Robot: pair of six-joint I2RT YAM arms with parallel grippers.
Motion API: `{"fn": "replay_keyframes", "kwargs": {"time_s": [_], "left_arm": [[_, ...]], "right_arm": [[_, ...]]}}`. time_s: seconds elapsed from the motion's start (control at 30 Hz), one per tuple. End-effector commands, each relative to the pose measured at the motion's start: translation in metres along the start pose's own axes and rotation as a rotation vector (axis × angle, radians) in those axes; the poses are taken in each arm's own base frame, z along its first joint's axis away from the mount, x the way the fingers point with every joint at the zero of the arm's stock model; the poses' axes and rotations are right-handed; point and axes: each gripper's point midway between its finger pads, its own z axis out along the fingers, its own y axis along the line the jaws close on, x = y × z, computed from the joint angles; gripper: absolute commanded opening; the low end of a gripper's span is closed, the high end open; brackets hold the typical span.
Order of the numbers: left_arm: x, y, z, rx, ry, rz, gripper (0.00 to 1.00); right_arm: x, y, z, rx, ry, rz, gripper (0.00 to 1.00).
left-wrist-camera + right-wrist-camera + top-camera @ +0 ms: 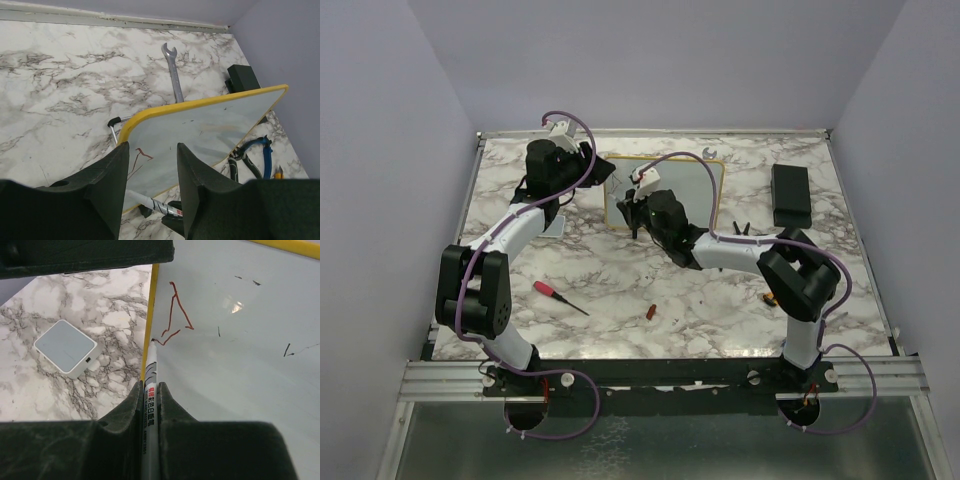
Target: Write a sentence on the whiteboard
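Observation:
The whiteboard (680, 185), pale with a yellow frame, lies at the back middle of the marble table. My right gripper (149, 387) is shut on a white marker (150, 375), whose tip touches the board just inside its left frame. From the tip runs a thin, angular set of red strokes (175, 315); no readable sentence shows. My left gripper (151, 147) is open over the board's far left corner (131, 125), its fingers (117, 170) apart and nothing between them. The marker (160, 205) passes beneath them. Contact with the board cannot be told.
A grey square pad (66, 347) lies left of the board. A wrench (172, 70) lies behind it and a black box (791, 194) at the right. Blue-handled pliers (257, 155) lie by the board's right edge. A red-handled screwdriver (558, 295) and a red cap (650, 312) lie nearer the front.

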Motion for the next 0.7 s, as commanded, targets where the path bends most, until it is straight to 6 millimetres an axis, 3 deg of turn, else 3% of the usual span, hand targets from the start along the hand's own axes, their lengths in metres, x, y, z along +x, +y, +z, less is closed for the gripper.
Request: {"fn": "replay_keyframes", "kwargs": {"time_s": [0.0, 0.13, 0.27, 0.47, 0.67], "left_arm": [[-0.012, -0.015, -0.007, 0.036, -0.024, 0.037, 0.45], [-0.014, -0.015, -0.01, 0.024, -0.029, 0.045, 0.49], [-0.016, -0.015, -0.013, 0.013, -0.036, 0.056, 0.59], [-0.018, -0.014, -0.021, -0.016, -0.039, 0.07, 0.75], [-0.015, -0.013, -0.03, -0.035, -0.039, 0.067, 0.78]], "right_arm": [[-0.016, 0.014, -0.017, -0.057, -0.022, -0.01, 0.01], [-0.031, 0.02, -0.039, -0.089, -0.05, 0.005, 0.01], [-0.04, 0.009, -0.054, -0.034, -0.047, 0.025, 0.01], [-0.051, 0.0, -0.068, 0.003, -0.049, 0.024, 0.01], [-0.05, -0.009, -0.072, 0.025, -0.041, 0.011, 0.01]]}}
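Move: The right hand holds the marker with its tip at the lower left stroke on the whiteboard; that spot lies about 5 cm ahead of this hand, 4 cm to its left and 1 cm below. The whiteboard's middle is some 5 cm ahead and 7 cm to the hand's right, and the white box on the table about 5 cm ahead, 20 cm left and 12 cm lower. From the left hand the stroke's end is roughly 1 cm ahead, 2 cm right and 7 cm below. Keeping its pinch on the marker, the right hand lifts the tip off the end of the red stroke, drawing back from the whiteboard about 4 cm, then climbing some 7 to 8 cm while drifting 3 to 4 cm to the right, the hand hardly turning. Meanwhile the left hand, by the board's upper left corner, spreads its half-open fingers well apart and rises about 2.5 cm, easing slightly back. ##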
